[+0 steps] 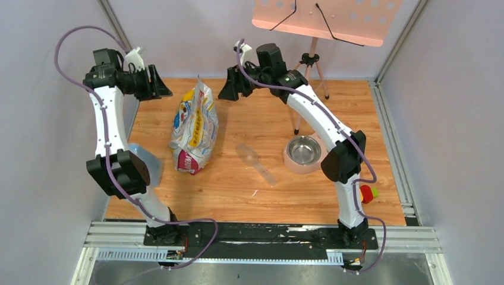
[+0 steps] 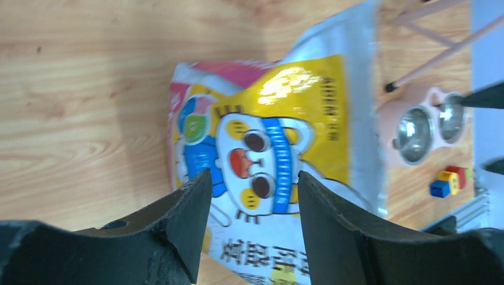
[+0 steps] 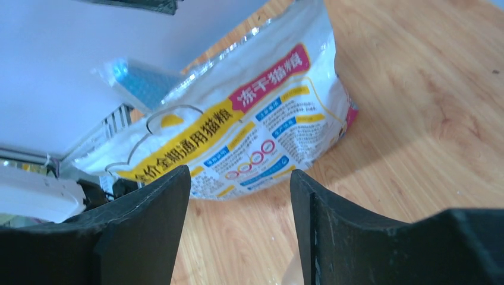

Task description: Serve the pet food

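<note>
The pet food itself is hidden; no kibble shows in any view. The white, yellow and magenta printed bag (image 1: 195,127) lies on the wooden floor at the left of the middle. My left gripper (image 1: 157,83) hovers high at the back left of it, open and empty; in the left wrist view the bag (image 2: 279,136) shows between and beyond the left gripper (image 2: 254,184). My right gripper (image 1: 232,89) hangs open and empty behind the bag's right side, and the bag (image 3: 238,130) lies ahead of the right gripper (image 3: 241,178). A clear plastic scoop (image 1: 255,163) rests on the floor beside a steel bowl (image 1: 303,151) in a pink holder.
A music stand's tripod (image 1: 309,65) stands at the back right, with its pink desk overhead. A small coloured toy block (image 1: 368,193) lies by the right arm's base. A bluish clear plastic item (image 1: 145,160) sits by the left arm. Grey walls close in both sides.
</note>
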Tool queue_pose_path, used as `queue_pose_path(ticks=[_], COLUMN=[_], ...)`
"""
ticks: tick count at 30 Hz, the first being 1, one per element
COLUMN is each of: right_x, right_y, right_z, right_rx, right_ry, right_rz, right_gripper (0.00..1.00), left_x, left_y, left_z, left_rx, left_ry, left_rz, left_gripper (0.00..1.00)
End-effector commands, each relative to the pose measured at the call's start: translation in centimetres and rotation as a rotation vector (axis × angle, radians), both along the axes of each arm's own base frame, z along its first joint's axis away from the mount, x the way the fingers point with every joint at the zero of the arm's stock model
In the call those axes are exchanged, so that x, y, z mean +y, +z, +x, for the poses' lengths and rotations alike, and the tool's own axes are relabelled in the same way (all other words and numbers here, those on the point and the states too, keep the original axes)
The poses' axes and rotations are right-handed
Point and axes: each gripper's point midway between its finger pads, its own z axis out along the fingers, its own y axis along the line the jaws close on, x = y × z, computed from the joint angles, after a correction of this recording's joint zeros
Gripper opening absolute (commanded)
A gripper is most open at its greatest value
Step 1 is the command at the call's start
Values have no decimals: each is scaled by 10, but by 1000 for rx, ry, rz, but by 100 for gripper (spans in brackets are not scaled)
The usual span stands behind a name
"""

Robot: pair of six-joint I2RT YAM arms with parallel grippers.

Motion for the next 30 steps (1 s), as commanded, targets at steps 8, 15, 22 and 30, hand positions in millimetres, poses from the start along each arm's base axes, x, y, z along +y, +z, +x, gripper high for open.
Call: queue_pose_path(ticks=[8, 15, 22, 30], right_x=[-1, -9, -15, -8], right_y=[68, 53, 44, 39], right_z=[12, -9, -20, -19], right_rx=[-126, -153, -143, -133], right_ry=[-137, -68, -46, -38], right_rz=[109, 48, 20, 19], right_gripper=[63, 64, 64, 65], left_x=[-77, -90, -97, -103], left_y=[86, 65, 52, 39], left_z=[-19, -20, -30, -46], left_rx=[-193, -159, -116, -75], left_ry=[-182, -208, -230, -266], left_rz=[-44, 24, 48, 27], left_gripper=[53, 43, 43, 38])
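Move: The pet food bag stands upright with its middle roughly 13 cm to the right of the left hand, 4 cm nearer the base and 14 cm lower; its top seam reaches up to about finger height. The clear scoop lies some 21 cm right of the bag and 10 cm nearer. The blue container is about 5 cm left of the left hand, 16 cm back and 24 cm down. From the right hand the bag is 10 cm left, 4 cm back, 16 cm below. The bag's upper left edge is what the left hand swings to: it goes about 10 cm right, first lifting some 7 cm, then settling back down about 5 cm and easing slightly back, while the wrist turns roughly 15 degrees clockwise. The fingers close partway and end at the top seam, still apart; contact can't be made out. ##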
